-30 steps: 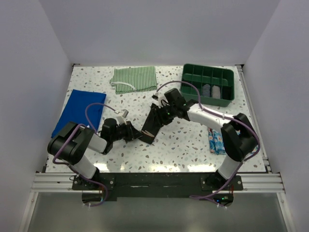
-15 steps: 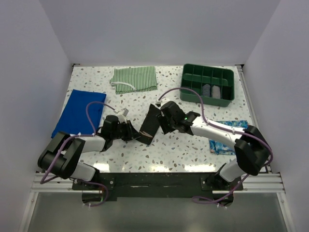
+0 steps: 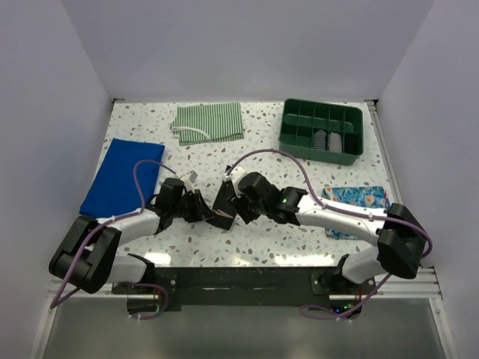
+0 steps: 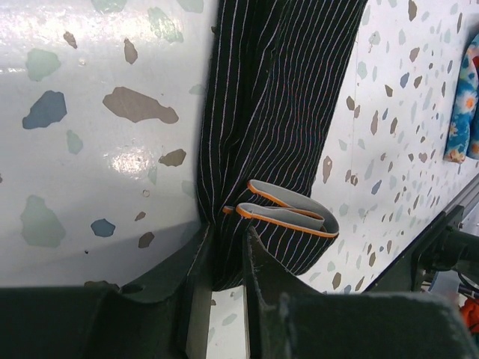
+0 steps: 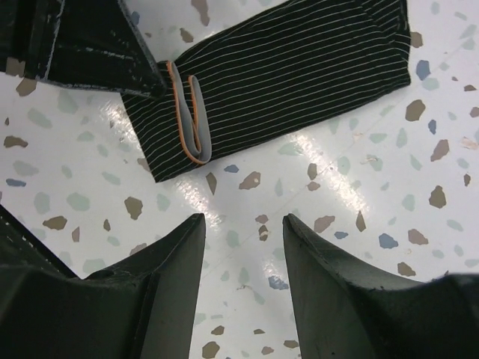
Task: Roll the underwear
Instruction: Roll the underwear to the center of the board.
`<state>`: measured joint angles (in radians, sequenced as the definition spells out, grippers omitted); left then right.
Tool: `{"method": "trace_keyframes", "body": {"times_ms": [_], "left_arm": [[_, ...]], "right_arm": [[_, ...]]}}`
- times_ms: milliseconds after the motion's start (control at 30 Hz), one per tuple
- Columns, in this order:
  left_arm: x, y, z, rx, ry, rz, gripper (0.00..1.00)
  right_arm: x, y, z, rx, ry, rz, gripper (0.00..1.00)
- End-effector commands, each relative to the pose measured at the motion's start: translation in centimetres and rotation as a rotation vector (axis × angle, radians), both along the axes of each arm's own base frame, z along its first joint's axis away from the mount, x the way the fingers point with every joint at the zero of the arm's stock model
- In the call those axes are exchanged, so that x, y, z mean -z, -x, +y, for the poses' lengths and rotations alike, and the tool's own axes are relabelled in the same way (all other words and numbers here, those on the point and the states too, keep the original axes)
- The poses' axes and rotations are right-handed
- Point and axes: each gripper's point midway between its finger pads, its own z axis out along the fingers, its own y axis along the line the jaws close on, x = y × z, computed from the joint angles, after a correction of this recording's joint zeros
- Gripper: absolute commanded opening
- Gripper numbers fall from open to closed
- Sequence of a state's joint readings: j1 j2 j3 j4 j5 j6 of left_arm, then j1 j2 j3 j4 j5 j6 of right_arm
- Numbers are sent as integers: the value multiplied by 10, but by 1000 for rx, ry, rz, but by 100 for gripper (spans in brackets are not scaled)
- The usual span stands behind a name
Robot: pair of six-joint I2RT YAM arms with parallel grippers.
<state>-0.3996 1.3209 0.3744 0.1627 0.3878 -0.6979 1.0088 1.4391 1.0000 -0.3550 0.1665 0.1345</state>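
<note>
The underwear (image 3: 222, 200) is a black pinstriped garment with a grey, orange-edged waistband (image 5: 187, 112), and it lies folded into a long strip on the speckled table. My left gripper (image 4: 224, 235) is shut on its near end right beside the folded waistband (image 4: 288, 217); from above, this gripper (image 3: 207, 209) is at the strip's left side. My right gripper (image 5: 243, 218) hangs open over bare table just short of the underwear (image 5: 299, 67), with nothing between its fingers. In the top view, it (image 3: 233, 207) sits close to the strip's right side.
A green-and-white striped cloth (image 3: 208, 122) lies at the back. A blue cloth (image 3: 122, 174) lies on the left. A green compartment tray (image 3: 322, 149) with rolled items stands at the back right. A blue floral cloth (image 3: 355, 202) lies on the right, behind my right forearm.
My right arm has swung toward the near edge and left, and its jaws now stand apart from the underwear. The black strip now lies lower. The left gripper keeps its hold.
</note>
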Motion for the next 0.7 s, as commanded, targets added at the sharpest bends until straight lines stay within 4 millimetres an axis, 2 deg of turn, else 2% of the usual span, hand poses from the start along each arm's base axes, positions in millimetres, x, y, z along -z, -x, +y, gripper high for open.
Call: {"method": "trace_keyframes", "body": {"times_ms": [0, 300, 667], "left_arm": [[18, 19, 15, -15, -94, 110, 0], [20, 20, 22, -5, -164, 156, 0], [19, 21, 25, 0, -197, 183, 0]], "right_arm": [[2, -7, 1, 8, 53, -35, 50], [5, 25, 22, -165, 162, -122, 51], [10, 41, 37, -253, 169, -140, 51]]}}
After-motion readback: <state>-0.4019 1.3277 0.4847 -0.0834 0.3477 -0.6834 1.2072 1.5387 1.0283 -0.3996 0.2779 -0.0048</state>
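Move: The right hand hovers open. The folded waistband end of the underwear lies about 7 cm to its left, 1 cm nearer the base and 10 cm below; the flat far end is some 13 cm ahead, 3 cm left and 10 cm down. The left fingertips stand roughly 10 cm left of this hand, level fore and aft, 10 cm lower. From the left hand, the folded end's middle is about 4 cm to the right, neither ahead nor back, at finger height. The left fingers keep their pinch on the edge of the folded waistband end, tilting only slightly while creeping about 1 cm left. Touching nothing, the right hand first sinks some 2 cm, then draws back over 4 cm and about 2 cm left, nearing the folded end from its near right side; its wrist turns counter-clockwise and rolls left side down, each a little over 10 degrees, fingers staying half open. ##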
